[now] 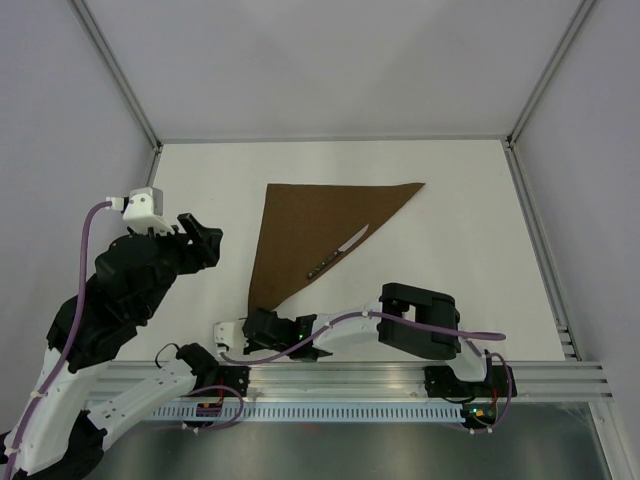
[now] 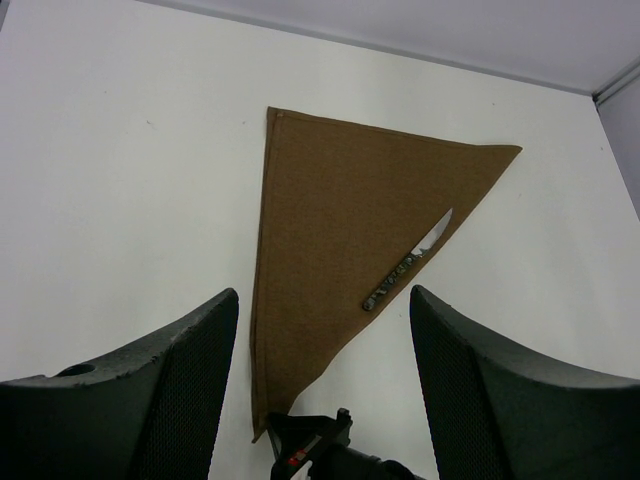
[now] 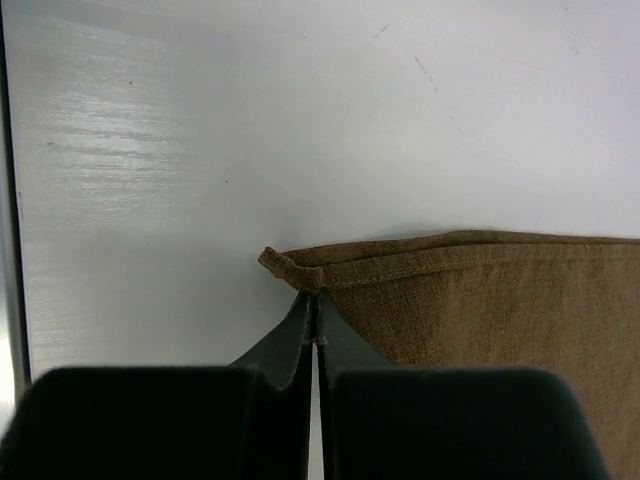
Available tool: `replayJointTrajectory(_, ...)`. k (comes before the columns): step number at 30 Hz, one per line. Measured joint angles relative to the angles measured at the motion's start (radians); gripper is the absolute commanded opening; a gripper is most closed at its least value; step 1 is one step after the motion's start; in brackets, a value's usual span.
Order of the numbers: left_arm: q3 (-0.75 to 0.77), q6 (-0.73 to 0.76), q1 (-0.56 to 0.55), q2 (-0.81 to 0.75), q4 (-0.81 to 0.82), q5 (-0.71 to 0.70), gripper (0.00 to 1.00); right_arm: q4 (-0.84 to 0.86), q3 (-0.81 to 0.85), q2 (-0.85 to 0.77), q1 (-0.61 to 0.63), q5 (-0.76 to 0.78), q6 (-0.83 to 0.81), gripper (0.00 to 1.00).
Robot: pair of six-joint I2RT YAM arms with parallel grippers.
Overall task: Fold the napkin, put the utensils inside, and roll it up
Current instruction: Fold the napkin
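Observation:
The brown napkin (image 1: 310, 235) lies folded into a triangle on the white table, its long point toward the arms. One utensil, a knife (image 1: 338, 250) with a dark handle, rests on the napkin near its right slanted edge. My right gripper (image 1: 254, 318) is down at the napkin's near point. In the right wrist view the right gripper (image 3: 316, 300) is shut, pinching the hemmed corner of the napkin (image 3: 480, 300). My left gripper (image 1: 205, 245) hangs open above the table left of the napkin. From the left wrist, the napkin (image 2: 340, 220) and knife (image 2: 408, 262) lie ahead between the wide-apart fingers (image 2: 190, 370).
A metal rail (image 1: 400, 378) runs along the table's near edge under the arm bases. White walls with metal corner posts (image 1: 522, 125) close the back and sides. Bare table (image 1: 470, 250) lies right of the napkin.

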Motion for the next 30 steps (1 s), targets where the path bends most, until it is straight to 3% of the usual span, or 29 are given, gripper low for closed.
replayJointTrajectory(12, 0.000, 0.000, 0.000, 0.000, 0.004, -0.002, 0.74, -0.103, 0.112, -0.014, -0.040, -0.025, 0.095, 0.00)
replayJointTrajectory(30, 0.000, 0.000, 0.000, 0.020, 0.029, -0.005, 0.75, -0.169, 0.142, -0.075, -0.140, 0.043, 0.197, 0.01)
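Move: The knife that the napkin's near tip is being folded towards lies about 18 cm ahead of the right hand, 21 cm to its right and barely lower; that tip is already pinched in the right fingers. The napkin's far left corner is some 39 cm straight ahead, and its far right corner equally far out but 45 cm to the right. From the raised left hand the knife is roughly 13 cm ahead, 22 cm right and 35 cm down. The napkin's near tip, still pinched in the shut right fingers, is peeled up off the table and carried forward over the cloth towards the knife, about 7 cm forward and 6 cm up. The lift is steepest early, with a slight swing left; then the hand speeds forward, easing right and turning some 15 degrees clockwise. ##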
